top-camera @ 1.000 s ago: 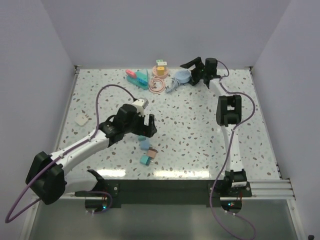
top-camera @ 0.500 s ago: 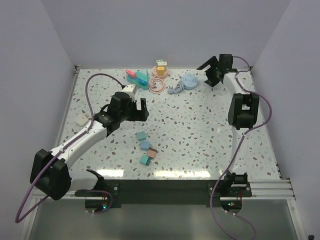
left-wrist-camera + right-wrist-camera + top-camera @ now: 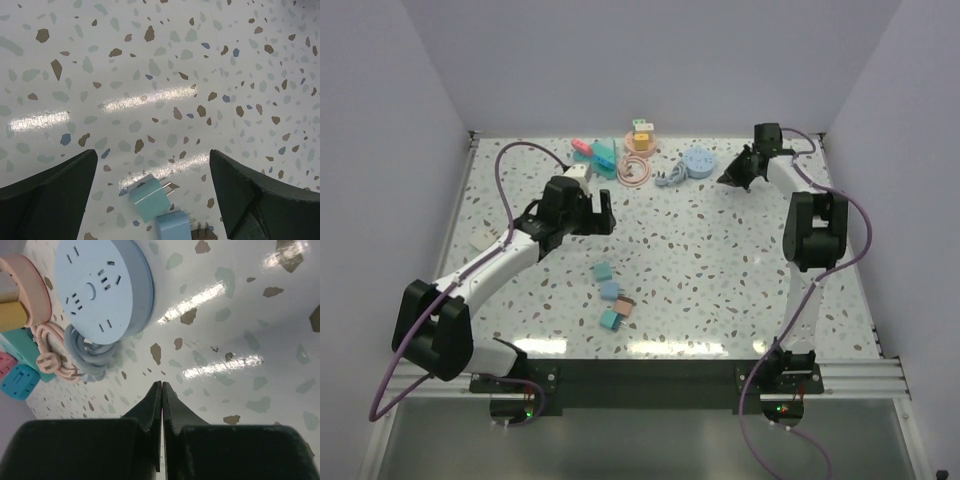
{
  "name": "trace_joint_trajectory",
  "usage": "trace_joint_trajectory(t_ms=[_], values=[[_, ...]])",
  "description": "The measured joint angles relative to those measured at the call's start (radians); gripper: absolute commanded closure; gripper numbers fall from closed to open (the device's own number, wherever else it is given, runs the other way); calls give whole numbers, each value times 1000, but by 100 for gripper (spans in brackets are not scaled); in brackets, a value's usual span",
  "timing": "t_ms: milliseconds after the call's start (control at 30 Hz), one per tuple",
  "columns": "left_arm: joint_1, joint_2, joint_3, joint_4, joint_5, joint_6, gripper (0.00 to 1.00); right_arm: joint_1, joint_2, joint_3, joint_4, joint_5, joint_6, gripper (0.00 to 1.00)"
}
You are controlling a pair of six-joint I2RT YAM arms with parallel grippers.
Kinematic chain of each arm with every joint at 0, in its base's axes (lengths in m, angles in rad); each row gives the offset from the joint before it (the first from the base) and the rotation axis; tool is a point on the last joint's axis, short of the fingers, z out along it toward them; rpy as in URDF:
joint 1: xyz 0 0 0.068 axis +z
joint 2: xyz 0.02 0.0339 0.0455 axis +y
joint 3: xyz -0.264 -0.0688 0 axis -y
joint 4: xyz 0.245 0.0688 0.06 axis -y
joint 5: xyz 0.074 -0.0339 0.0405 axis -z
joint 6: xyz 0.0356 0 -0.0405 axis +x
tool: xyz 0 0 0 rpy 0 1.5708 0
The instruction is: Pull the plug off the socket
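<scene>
A pink round socket at the back of the table carries a yellow and green plug; its edge and the yellow plug show at the left of the right wrist view. A blue round socket with bare slots lies next to it, also in the right wrist view. My right gripper is shut and empty, just right of the blue socket, tips low over the table. My left gripper is open and empty over bare table.
Teal and pink power strips and a pink cable coil lie at the back. The blue socket's grey cable is coiled beside it. Three loose plugs lie mid-table, the teal one between my left fingers. A white plug lies at the left.
My right gripper has moved right, off the blue socket, and shut. My left gripper has drawn back and left, away from the loose plugs.
</scene>
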Motion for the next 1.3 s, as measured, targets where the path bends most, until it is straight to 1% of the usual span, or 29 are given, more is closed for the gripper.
trace_joint_trajectory(t_ms=[133,200,300,400,500,600,633,733,767,833,867,1000,1067,1167,1300], values=[[13,4,10,2,3,0,0,20,78,-8,58,-61,25,100],[20,4,14,3,3,0,0,32,132,14,82,-80,46,100],[29,5,18,3,12,0,0,47,222,100,111,-114,108,100],[38,6,18,2,18,0,0,60,299,217,139,-113,170,100],[47,6,18,2,22,-1,0,63,363,296,195,-111,239,100],[56,6,18,2,26,-1,0,60,400,322,280,-108,324,100],[58,6,18,2,27,-1,0,58,402,322,304,-107,346,98],[63,6,18,2,30,-7,0,54,382,302,362,-102,361,95],[64,6,18,2,30,-10,0,54,363,284,361,-102,342,85],[68,5,18,3,30,-16,0,54,307,243,339,-102,288,72],[70,4,18,4,31,-17,0,55,281,225,317,-104,261,59],[79,-9,17,11,29,-18,0,79,128,157,210,-114,85,46],[87,-17,16,21,29,-20,0,111,72,156,157,-109,2,46],[98,-19,14,40,29,-24,0,183,33,185,77,-84,-93,46],[107,-19,14,51,29,-32,0,315,96,336,-46,-4,-183,46]])
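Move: The round blue socket lies about 9 cm ahead of the shut right hand, 7 cm to its left and 5 cm lower. Its grey-blue cable is some 16 cm left and 6 cm ahead of that hand; the pink cable coil is 26 cm left and 6 cm ahead, with the pink round socket about 9 cm beyond the coil. From the open left hand the blue socket is roughly 24 cm ahead, 27 cm right and 11 cm below. Shut right fingers dip, push blue socket forward-left, retreat, rise, half-open, sweep about 12 cm left; left hand creeps forward-left. ##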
